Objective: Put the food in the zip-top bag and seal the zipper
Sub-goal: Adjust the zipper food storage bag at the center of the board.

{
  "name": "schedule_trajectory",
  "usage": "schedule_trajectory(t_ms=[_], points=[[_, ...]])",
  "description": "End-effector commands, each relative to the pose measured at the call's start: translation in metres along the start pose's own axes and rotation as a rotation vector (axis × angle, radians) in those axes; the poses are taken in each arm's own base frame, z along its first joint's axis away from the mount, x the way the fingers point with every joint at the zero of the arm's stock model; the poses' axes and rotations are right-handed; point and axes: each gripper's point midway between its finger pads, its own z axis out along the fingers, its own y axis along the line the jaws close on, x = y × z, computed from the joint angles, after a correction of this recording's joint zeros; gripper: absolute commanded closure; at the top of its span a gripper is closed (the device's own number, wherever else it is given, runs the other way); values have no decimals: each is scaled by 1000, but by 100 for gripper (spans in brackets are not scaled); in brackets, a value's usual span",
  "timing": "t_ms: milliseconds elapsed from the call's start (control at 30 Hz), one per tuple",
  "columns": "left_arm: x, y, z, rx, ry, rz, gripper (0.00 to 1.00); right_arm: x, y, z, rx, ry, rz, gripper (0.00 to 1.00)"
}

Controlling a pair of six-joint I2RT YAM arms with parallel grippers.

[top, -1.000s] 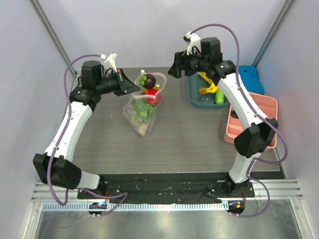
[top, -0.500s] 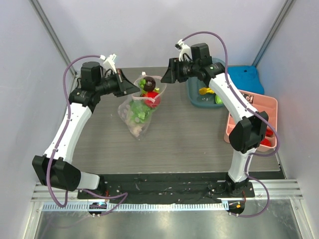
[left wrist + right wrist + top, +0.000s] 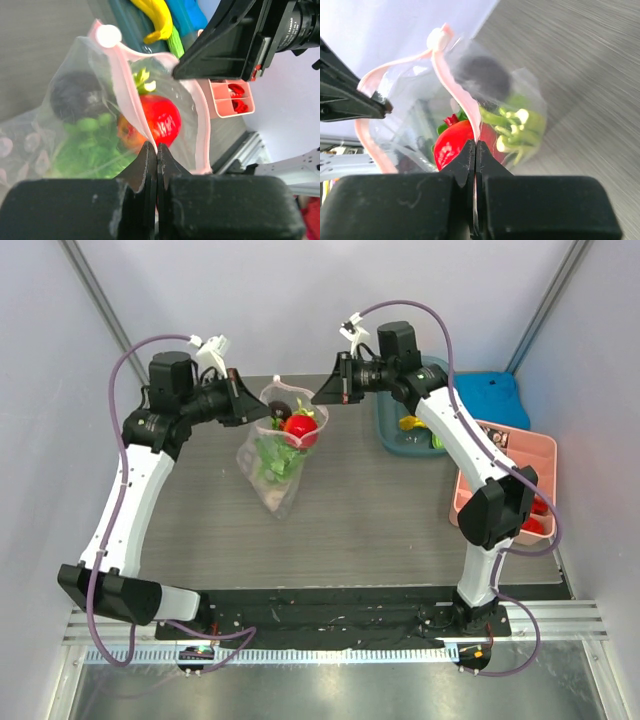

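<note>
The clear dotted zip-top bag [image 3: 277,465] hangs over the table between both grippers, its mouth open. My left gripper [image 3: 262,410] is shut on the pink zipper strip [image 3: 131,100] on one side of the mouth. My right gripper [image 3: 320,397] is shut on the strip [image 3: 462,97] on the other side. Inside lie the red fruit [image 3: 300,428], the green lettuce [image 3: 273,460], a pale-green stalk [image 3: 520,122] and a dark round thing [image 3: 77,95]. A pale slider knob [image 3: 108,36] sits at one end of the zipper.
A teal bin [image 3: 392,435] with yellow bananas [image 3: 410,423] stands right of the bag. A blue object [image 3: 505,395] lies behind it. A pink divided tray [image 3: 500,455] with red pieces sits at the right edge.
My right gripper has moved left to the bag's mouth and shut on the zipper strip. The left arm has lifted and the bag has shifted a little left.
</note>
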Motion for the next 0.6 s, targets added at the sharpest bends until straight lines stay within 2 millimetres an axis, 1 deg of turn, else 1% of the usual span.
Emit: schedule_trajectory(t_ms=[0, 33, 67, 100, 167, 200, 233, 267, 300, 333, 367, 400, 433, 467, 500, 533, 567], points=[[-21, -34, -30, 9, -53, 192, 99, -29, 95, -27, -171, -71, -111, 99], [-14, -35, -31, 9, -21, 202, 99, -28, 96, -27, -172, -64, -103, 99], [-7, -42, -31, 26, 4, 221, 100, -30, 99, -26, -177, -63, -88, 99], [-5, -45, -33, 32, 14, 236, 100, -36, 108, -26, -203, -68, -91, 99], [6, -48, -33, 41, 47, 251, 100, -40, 117, -26, -224, -70, -92, 99], [17, -41, -27, 33, 78, 235, 100, -37, 118, -20, -223, -64, -94, 99], [24, -35, -24, 17, 81, 226, 100, -31, 115, -15, -219, -49, -93, 99], [27, -31, -16, 18, 78, 222, 100, -23, 111, -7, -213, -29, -93, 99], [49, -10, -3, -17, 131, 184, 100, -3, 99, 7, -201, 24, -61, 99], [54, 6, 2, -81, 135, 164, 100, 8, 92, 15, -191, 50, -53, 99], [66, 23, 12, -129, 176, 101, 100, 19, 84, 22, -178, 78, -39, 99], [76, 33, 18, -151, 214, 69, 100, 32, 77, 30, -168, 110, -15, 99], [85, 40, 21, -166, 247, 34, 100, 39, 68, 37, -155, 136, 9, 99], [92, 42, 26, -163, 282, -11, 100, 42, 66, 40, -149, 147, 18, 99], [91, 34, 26, -131, 276, -40, 100, 32, 68, 37, -145, 129, -13, 99], [91, 24, 26, -81, 267, -52, 100, 33, 61, 38, -129, 141, -9, 99], [88, 10, 23, -20, 245, -51, 100, 26, 60, 37, -125, 127, -31, 99]])
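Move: Between the two hands hangs the loaded zip-top bag, its middle some 6 cm back, 2 cm right and 12 cm below the left hand, and about 10 cm back, 8 cm left and 12 cm below the right. From the left hand the red tomato is roughly 1 cm back, 7 cm right and 7 cm down; the avocado is about 3 cm ahead, 2 cm right and 6 cm down. Keeping both pinches on the pink zipper rims, the hands hoist the bag, then drop it sharply: the right rises about 7 cm and sinks as far, drifting back and left towards the left hand; the left rises 3 cm, then plunges some 13, drawing back slightly, its fingers tipping further down. The right wrist turns about 10 degrees counter-clockwise. ##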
